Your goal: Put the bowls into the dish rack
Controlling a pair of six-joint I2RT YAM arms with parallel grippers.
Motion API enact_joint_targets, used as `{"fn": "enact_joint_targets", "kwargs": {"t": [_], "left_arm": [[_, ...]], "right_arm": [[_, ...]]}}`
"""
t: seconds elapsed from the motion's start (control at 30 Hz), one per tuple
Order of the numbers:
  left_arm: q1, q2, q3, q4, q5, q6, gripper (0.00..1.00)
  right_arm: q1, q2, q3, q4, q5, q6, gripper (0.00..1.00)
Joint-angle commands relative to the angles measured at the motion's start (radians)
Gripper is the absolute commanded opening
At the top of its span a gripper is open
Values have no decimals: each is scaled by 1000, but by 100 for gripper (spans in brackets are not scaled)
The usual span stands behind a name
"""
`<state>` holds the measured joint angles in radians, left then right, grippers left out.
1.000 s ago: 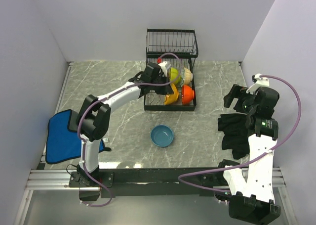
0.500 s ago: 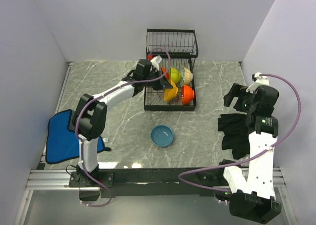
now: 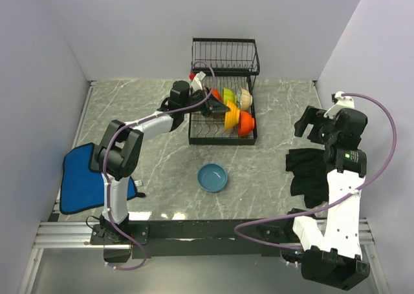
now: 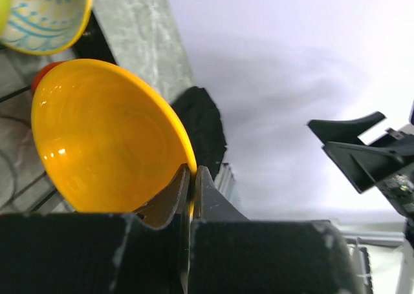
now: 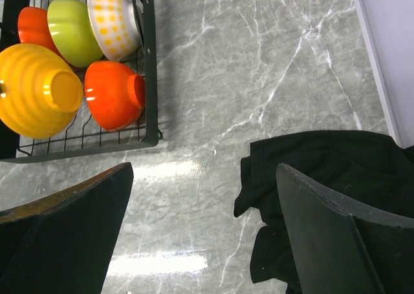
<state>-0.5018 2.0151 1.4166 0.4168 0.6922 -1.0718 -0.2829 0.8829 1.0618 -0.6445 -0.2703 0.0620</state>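
Observation:
The black wire dish rack (image 3: 224, 52) stands at the back of the table. My left gripper (image 3: 217, 108) reaches into its lower tier, shut on the rim of the orange bowl (image 4: 103, 132), which stands on edge there. In the left wrist view the jaws (image 4: 192, 178) pinch that rim. Beside it in the rack sit a red-orange bowl (image 5: 113, 94), a lime green one (image 5: 71, 22), a cream patterned one (image 5: 113, 19) and another red-orange one (image 5: 32, 22). A blue bowl (image 3: 212, 177) rests upright on the table in front of the rack. My right gripper (image 5: 204, 236) hangs open and holds nothing, over the table at the right.
A black cloth (image 3: 309, 174) lies crumpled on the table under the right arm. A blue folded cloth (image 3: 81, 178) hangs over the left edge. White walls close in the table at the back and both sides.
My left gripper has risen and turned while keeping its grip. The orange bowl has tipped up on edge against the red-orange bowl. The right arm has barely shifted.

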Motion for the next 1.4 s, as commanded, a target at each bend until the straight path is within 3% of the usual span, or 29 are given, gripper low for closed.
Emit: {"fn": "enact_joint_targets", "kwargs": {"t": [0.0, 0.57, 0.97, 1.07, 1.23, 1.37], "left_arm": [[-3, 23, -5, 183, 63, -86, 1], [-4, 131, -62, 372, 69, -218, 1], [-4, 183, -31, 306, 40, -198, 1], [-6, 188, -19, 289, 30, -188, 8], [-12, 186, 16, 271, 23, -165, 30], [-18, 157, 35, 234, 23, -96, 41]], "right_arm": [[4, 11, 61, -1, 19, -17, 100], [4, 64, 116, -35, 36, -45, 100], [4, 97, 132, -32, 36, -47, 100], [4, 97, 124, -26, 33, -42, 100], [4, 106, 125, -18, 23, -37, 100], [4, 103, 125, -15, 17, -31, 100]]}}
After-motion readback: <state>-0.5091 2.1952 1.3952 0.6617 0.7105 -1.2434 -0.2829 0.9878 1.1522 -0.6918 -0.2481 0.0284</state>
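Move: The left hand already holds the yellow bowl by its rim over the rack. The rack place for it lies about 11 cm below that hand, roughly 3 cm to its right and 1 cm ahead. At about that lower level, the orange-red bowl stands some 7 cm right and level with the hand, the green bowl about 9 cm ahead and 2 cm right, the patterned bowl 8 cm ahead and 7 cm right. From the right hand, the place lies roughly 13 cm ahead, 25 cm left and 18 cm below. Down by about 6 cm, the left hand lowers the yellow bowl by its pinched rim into the rack beside the orange-red bowl, easing about 1 cm forward and 1 cm right while the wrist tilts some 10 degrees. Near the bottom the fingers, shut until then, open part way and let go of the rim, staying close beside it. ##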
